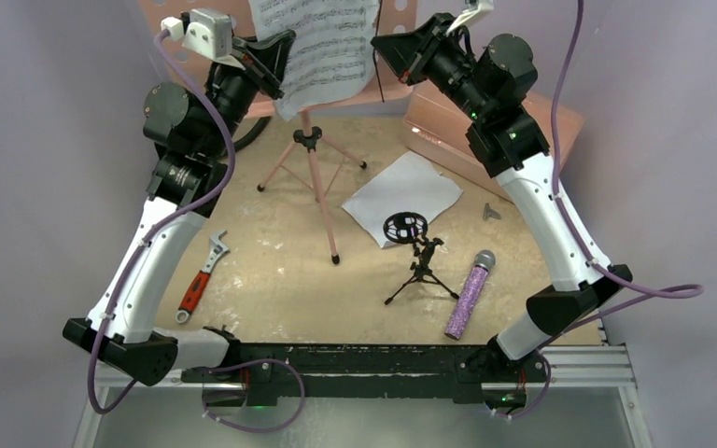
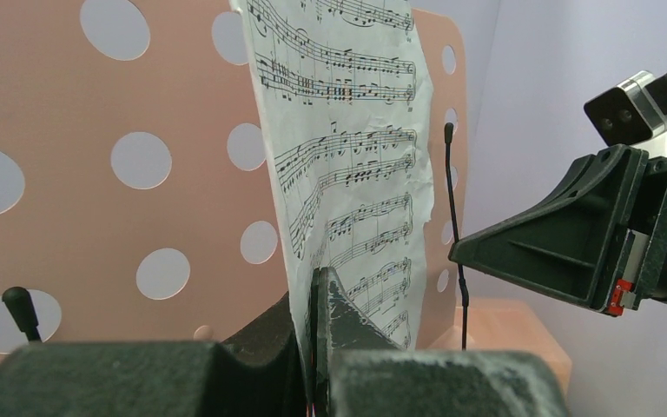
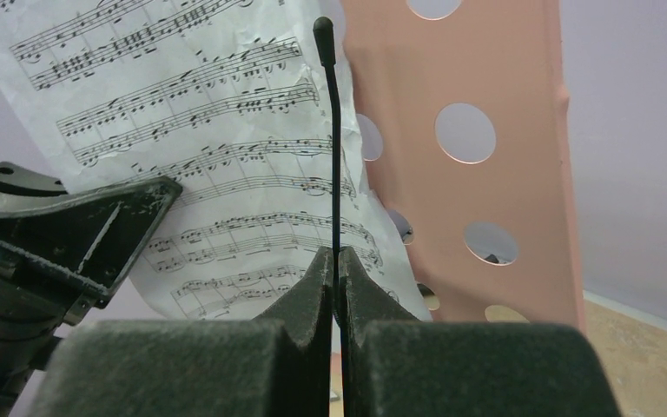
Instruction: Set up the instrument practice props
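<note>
My left gripper [image 2: 320, 278] is shut on the left edge of a sheet-music page [image 2: 347, 156], held upright in front of the pink perforated music stand [image 2: 95, 174]. In the top view the stand [image 1: 308, 168] rises on tripod legs at the back centre, with the page [image 1: 327, 47] against its desk. My right gripper [image 3: 336, 256] is shut on the stand's thin black page-retainer wire [image 3: 334, 130] beside the page [image 3: 182, 130]. A second white page [image 1: 401, 196] lies on the table. The black mic stand [image 1: 417, 257] and the purple microphone [image 1: 470, 294] sit near the front right.
A red-handled wrench [image 1: 201, 275] lies at the front left by the left arm. A salmon box [image 1: 485, 121] stands at the back right under the right arm. A small grey piece [image 1: 492, 213] lies near the loose page.
</note>
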You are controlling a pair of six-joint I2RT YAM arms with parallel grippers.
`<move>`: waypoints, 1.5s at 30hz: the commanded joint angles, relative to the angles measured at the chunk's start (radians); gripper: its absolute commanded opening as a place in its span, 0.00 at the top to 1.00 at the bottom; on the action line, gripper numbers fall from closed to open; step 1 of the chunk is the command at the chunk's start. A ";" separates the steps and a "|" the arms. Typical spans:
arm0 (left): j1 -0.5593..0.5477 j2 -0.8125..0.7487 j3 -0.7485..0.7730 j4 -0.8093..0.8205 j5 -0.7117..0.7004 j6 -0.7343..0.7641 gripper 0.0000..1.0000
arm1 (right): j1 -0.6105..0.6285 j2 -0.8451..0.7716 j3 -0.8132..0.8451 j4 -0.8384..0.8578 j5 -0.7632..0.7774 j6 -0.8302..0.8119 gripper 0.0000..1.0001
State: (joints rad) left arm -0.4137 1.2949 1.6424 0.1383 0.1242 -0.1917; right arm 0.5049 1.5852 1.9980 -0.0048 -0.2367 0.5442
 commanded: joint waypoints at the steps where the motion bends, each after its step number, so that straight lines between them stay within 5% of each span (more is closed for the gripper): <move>1: -0.002 0.011 0.031 0.061 0.025 -0.032 1.00 | 0.004 -0.060 -0.008 0.136 -0.053 -0.027 1.00; 28: -0.005 0.110 0.068 0.214 0.163 -0.197 1.00 | 0.005 -0.054 -0.019 0.172 -0.104 -0.009 1.00; 43: -0.017 0.144 0.106 0.163 0.165 -0.199 1.00 | 0.006 -0.054 -0.018 0.168 -0.096 -0.002 1.00; 45: -0.017 0.136 0.105 0.146 0.152 -0.187 0.94 | 0.005 -0.054 -0.021 0.167 -0.096 -0.002 1.00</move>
State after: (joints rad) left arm -0.4271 1.4475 1.7039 0.2905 0.2859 -0.3836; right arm 0.5049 1.5806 1.9629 0.0662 -0.3099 0.5320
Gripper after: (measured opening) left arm 0.017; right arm 0.008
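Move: The right-hand clip arm on the music stand is what I work towards: about 12 cm to the right of my left hand, level with it in reach and height, and already pinched in my right fingers. The sheet, its left edge in my left hand, has its middle some 6 cm right of that hand, 3 cm farther out and 5 cm higher. The stand desk's right edge is about 6 cm right of my right hand and 3 cm farther out. With the sheet's left edge still pinched, I carry my left hand about 5 cm to the right and slightly forward towards my right hand, turning clockwise some 15 degrees, so the paper slides in behind the clip arm. My right hand keeps its pinch, easing the clip arm back and left by about 1 cm, then holds it there. ##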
